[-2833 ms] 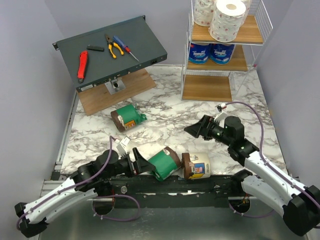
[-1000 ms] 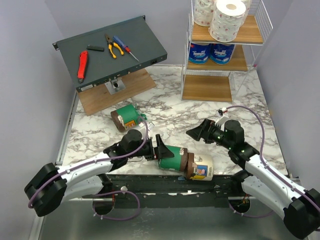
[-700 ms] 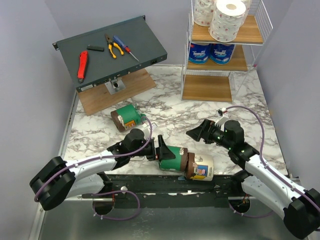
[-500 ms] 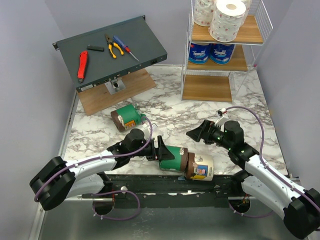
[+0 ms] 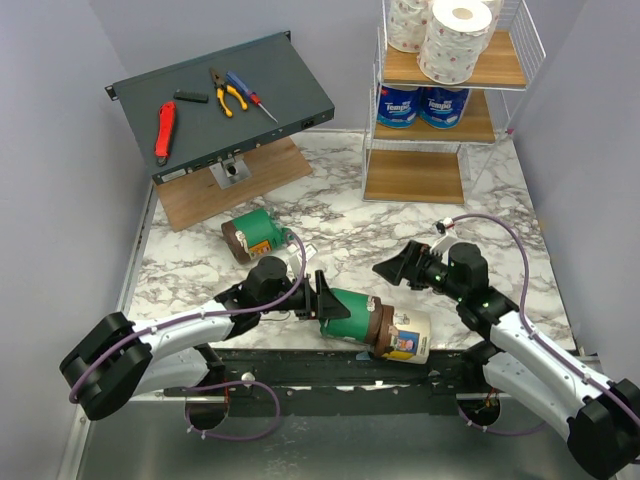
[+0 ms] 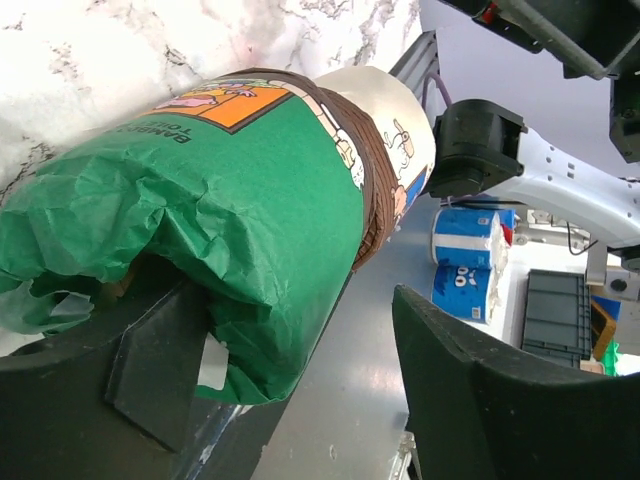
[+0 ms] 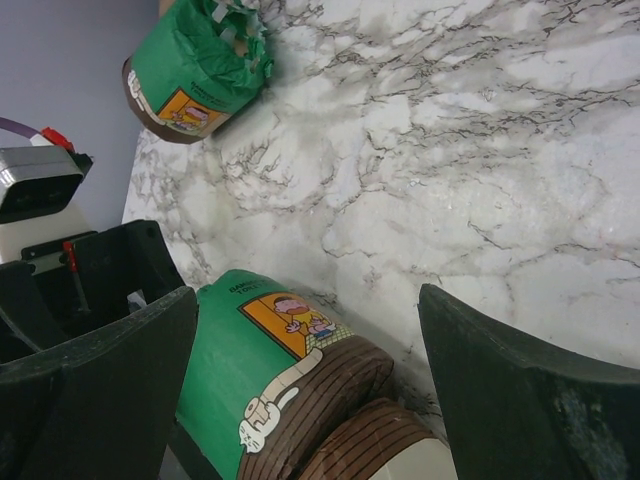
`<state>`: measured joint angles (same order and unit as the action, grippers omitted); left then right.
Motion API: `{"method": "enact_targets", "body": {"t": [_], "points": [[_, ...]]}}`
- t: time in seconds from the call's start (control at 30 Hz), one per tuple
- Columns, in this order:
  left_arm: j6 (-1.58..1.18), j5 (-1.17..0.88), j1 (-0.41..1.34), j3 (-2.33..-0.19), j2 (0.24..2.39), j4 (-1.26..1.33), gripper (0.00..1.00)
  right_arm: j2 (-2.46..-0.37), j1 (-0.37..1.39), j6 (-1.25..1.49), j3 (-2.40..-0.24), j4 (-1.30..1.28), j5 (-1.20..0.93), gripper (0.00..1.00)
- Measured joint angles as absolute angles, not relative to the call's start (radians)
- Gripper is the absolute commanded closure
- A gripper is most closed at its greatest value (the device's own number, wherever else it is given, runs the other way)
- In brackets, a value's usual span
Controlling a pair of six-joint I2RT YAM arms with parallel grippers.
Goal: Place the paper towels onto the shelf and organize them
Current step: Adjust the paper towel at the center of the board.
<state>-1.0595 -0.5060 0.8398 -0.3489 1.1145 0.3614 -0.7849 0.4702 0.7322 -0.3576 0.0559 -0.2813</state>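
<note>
A green paper towel roll with a brown end point(image 5: 352, 315) point(image 6: 250, 230) point(image 7: 250, 370) lies on its side at the table's near edge. My left gripper point(image 5: 325, 298) point(image 6: 290, 320) is partly closed at its crumpled left end. One finger presses into the wrap and the other stands close beside it. A cream-and-brown roll point(image 5: 405, 337) point(image 7: 400, 450) touches the green roll's brown end. My right gripper point(image 5: 385, 265) point(image 7: 310, 310) hovers open just above and behind both rolls, holding nothing. A second green roll point(image 5: 255, 235) point(image 7: 195, 65) lies further back. The shelf point(image 5: 415, 175) holds white rolls point(image 5: 445, 30) on top and blue rolls point(image 5: 420, 105) on its middle board.
A dark grey slanted panel point(image 5: 225, 105) carrying hand tools sits at the back left on a wooden board point(image 5: 250, 185). Grey walls close in both sides. The front green roll lies right at the table's near edge, and blue packs point(image 6: 470, 260) show below the table.
My left jaws have partly closed at the green roll's end. The green and cream rolls shifted slightly right. The right arm has barely moved.
</note>
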Motion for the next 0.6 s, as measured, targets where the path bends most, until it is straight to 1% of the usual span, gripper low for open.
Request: {"method": "enact_targets", "body": {"t": [0.23,0.3,0.4,0.6], "points": [[-1.057,-0.521,0.84,-0.348,1.139,0.403,0.51,-0.775,0.47,0.732,-0.35,0.051,-0.281,0.06],[-1.055,-0.527,0.84,-0.348,1.148,0.411,0.54,-0.773,0.47,0.732,-0.35,0.05,-0.28,0.06],[-1.055,-0.536,0.84,-0.348,1.163,0.423,0.56,-0.768,0.47,0.732,-0.35,0.049,-0.278,0.06],[-1.044,-0.537,0.844,-0.349,1.168,0.429,0.71,-0.749,0.47,0.732,-0.35,0.03,-0.274,0.06]]}}
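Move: The green-wrapped paper towel roll lies on its side at my left fingertips, its middle some 5 cm to the right, 4 cm back and 4 cm lower, with its crumpled open end facing that hand. The cream roll stands against its far end, about 17 cm right and 8 cm back from the left hand. The other green roll is about 18 cm left and 14 cm ahead. From my right hand, the roll I want is about 14 cm back and 9 cm left. I close my left fingers from about two-thirds open to a little over a third, one finger in the roll's open end and the other outside on the side nearer my base, pinching the crumpled green wrapper and the roll's rim between them. The hand almost stays in place, creeping about half a centimetre to the right, into the roll. ##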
